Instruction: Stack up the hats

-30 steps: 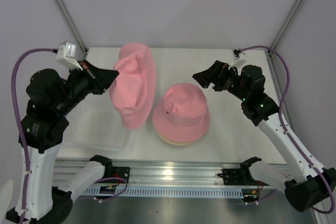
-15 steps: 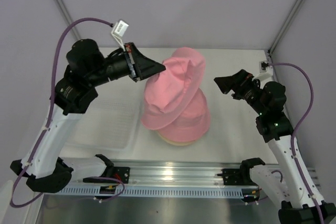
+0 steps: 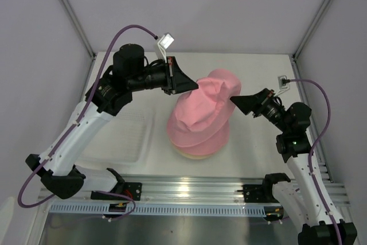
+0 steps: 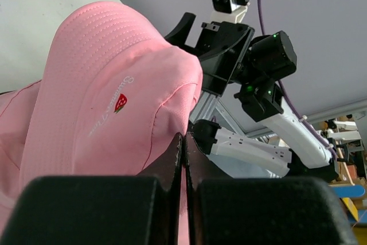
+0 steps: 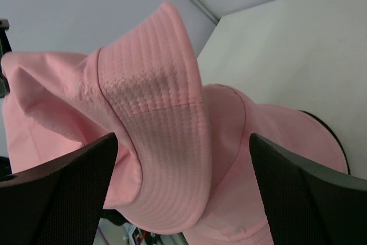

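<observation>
My left gripper (image 3: pixel 194 86) is shut on the fabric of a pink hat (image 3: pixel 207 102) and holds it up, tilted, over the stack at the table's middle. In the left wrist view that pink hat (image 4: pixel 103 96) carries a small strawberry mark, and its cloth is pinched between my closed fingertips (image 4: pixel 184 142). The stack is a second pink hat (image 3: pixel 217 136) lying on a beige hat (image 3: pixel 194 152). My right gripper (image 3: pixel 236 101) stands open at the held hat's right side; in its own view the hat's brim (image 5: pixel 155 119) hangs between the spread fingers (image 5: pixel 57 187) without touching them.
A clear shallow tray (image 3: pixel 117 136) lies on the table's left half. The aluminium rail (image 3: pixel 183 190) with both arm bases runs along the near edge. Grey tent walls and slanted poles (image 3: pixel 71 12) close in the back and sides.
My left arm has carried the pink hat from the back left across to above the stack. The right gripper drew back to the right, then came in close to the hat's right side.
</observation>
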Robot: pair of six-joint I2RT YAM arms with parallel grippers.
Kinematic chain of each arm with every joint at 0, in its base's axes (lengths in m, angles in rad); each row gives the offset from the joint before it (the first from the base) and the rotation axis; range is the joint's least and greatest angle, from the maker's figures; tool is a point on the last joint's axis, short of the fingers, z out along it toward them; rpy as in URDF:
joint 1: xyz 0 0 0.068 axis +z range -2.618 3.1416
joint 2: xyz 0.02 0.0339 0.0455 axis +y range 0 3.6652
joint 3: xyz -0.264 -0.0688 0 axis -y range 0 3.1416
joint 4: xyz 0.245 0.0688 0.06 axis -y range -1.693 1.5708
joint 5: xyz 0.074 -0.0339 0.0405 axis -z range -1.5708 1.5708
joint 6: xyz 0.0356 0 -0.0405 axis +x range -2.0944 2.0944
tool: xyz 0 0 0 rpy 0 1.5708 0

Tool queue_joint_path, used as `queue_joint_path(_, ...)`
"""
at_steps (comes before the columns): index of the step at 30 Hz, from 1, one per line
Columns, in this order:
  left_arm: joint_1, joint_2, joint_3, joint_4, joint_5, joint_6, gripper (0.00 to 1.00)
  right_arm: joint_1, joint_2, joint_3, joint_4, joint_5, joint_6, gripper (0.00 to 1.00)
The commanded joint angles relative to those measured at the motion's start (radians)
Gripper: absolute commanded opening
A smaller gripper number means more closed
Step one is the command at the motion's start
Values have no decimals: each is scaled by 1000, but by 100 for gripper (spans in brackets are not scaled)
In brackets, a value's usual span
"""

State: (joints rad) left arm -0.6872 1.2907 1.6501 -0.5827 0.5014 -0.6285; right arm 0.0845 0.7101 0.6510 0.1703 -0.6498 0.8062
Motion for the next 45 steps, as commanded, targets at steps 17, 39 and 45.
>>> queue_joint_path(17,-8,-7,2,-25,-204,44,1,169,65,33,-14,85,-52,11)
queue_joint_path(39,460,-278,-274,-86,-255,-41,99,222,158,318,106,317,512,0)
queue_joint_path(45,511,-295,-481,61,-86,-177,100,255,296,335,446,212,517,0)
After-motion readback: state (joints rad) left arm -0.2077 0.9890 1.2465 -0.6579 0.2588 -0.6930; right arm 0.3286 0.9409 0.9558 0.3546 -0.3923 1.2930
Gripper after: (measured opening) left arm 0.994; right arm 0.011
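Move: The loose pink hat, pinched by the left hand, has its middle some 9 cm to the right hand's left, 2 cm back and 2 cm above, with its near edge already at the open right fingers. The hat stack stands about 10 cm to the right hand's left, 2 cm ahead and 20 cm below. From the left hand the loose hat's middle is about 3 cm right, 1 cm back and 8 cm below; the clear basket lies some 28 cm left, 1 cm ahead and 40 cm below. The loose pink hat is handed over in the air: the right hand eases about 4 cm left and slightly down, shuts on the brim, then lifts it about 15 cm, its left side rolling up some 25 degrees. The left hand works forward and slightly down, still pinching, then opens, lets go and swings left away from the hat, turning counter-clockwise and finally sinking. ##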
